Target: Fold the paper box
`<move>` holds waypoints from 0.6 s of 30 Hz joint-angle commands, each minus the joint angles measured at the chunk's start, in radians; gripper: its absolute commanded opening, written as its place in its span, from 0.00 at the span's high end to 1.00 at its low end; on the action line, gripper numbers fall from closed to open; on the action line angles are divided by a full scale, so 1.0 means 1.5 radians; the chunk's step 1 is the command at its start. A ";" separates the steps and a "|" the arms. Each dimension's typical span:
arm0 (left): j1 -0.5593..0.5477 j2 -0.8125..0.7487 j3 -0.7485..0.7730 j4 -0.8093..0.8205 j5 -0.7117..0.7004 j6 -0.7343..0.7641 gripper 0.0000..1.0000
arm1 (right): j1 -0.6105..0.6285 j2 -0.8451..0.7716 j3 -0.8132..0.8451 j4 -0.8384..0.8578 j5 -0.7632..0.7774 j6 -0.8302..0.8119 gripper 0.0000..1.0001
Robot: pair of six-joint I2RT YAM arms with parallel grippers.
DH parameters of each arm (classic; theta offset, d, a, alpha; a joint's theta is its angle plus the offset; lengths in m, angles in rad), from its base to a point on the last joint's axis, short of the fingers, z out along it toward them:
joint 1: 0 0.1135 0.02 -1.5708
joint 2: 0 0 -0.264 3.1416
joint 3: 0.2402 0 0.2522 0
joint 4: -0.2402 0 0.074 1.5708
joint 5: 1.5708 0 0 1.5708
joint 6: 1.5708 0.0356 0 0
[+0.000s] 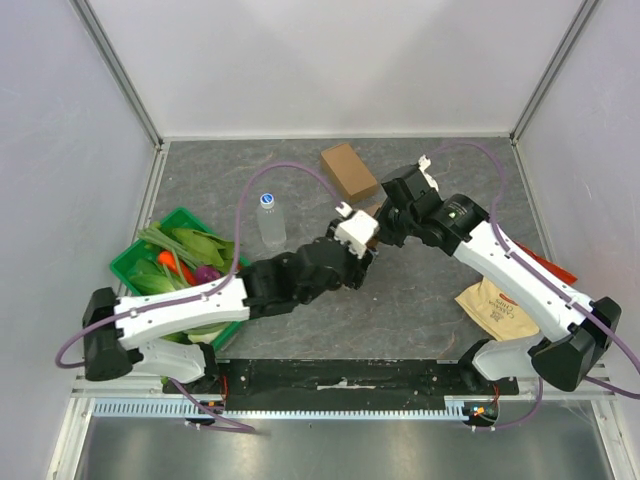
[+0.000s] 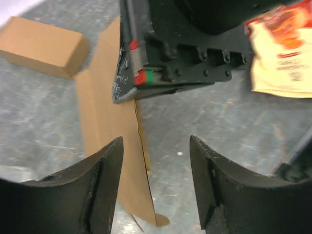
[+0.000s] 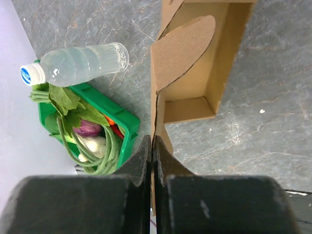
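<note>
The paper box [image 3: 195,73] is an open, half-formed brown cardboard shell with a rounded flap, held on edge above the table. My right gripper [image 3: 152,141] is shut on the edge of one of its side panels. In the top view the right gripper [image 1: 383,228] and left gripper [image 1: 362,240] meet at mid-table, and only a sliver of the box [image 1: 372,211] shows. In the left wrist view the left gripper [image 2: 156,141] is open, with a hanging box panel [image 2: 112,141] between its jaws, nearer the left finger, not gripped.
A finished closed brown box [image 1: 348,172] lies behind the grippers. A water bottle [image 1: 271,220] stands left of centre. A green basket [image 1: 130,262] of vegetables is at the left edge. A snack bag [image 1: 492,305] lies at the right, under the right arm.
</note>
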 commanded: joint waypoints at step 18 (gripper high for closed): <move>0.013 0.031 0.012 0.003 -0.021 0.168 0.98 | -0.080 -0.233 -0.120 0.114 0.065 -0.160 0.03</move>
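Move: The box's thin flap stands on edge between the left hand's open fingers, the part they will shut on about 2 cm ahead, 2 cm below and level sideways. The right gripper lies some 7 cm ahead of the left hand, 3 cm to its right and at about its height, with the flap's edge shut in its fingers. From the left hand, the small box is about 28 cm ahead, 2 cm left and 20 cm below, and the bottle 12 cm ahead, 21 cm left and 13 cm below. The left hand eases about 2.5 cm forward and 2 cm down along the flap, rolling some 20 degrees clockwise about its finger line as seen from behind the hand, while its wide-open fingers shut and pinch the flap. The right hand keeps its pinch nearly in place until the left fingers are almost closed, then opens wide, lets go of the flap and backs off to its right by about 3.5 cm and up by 2 cm, away from the left hand. ##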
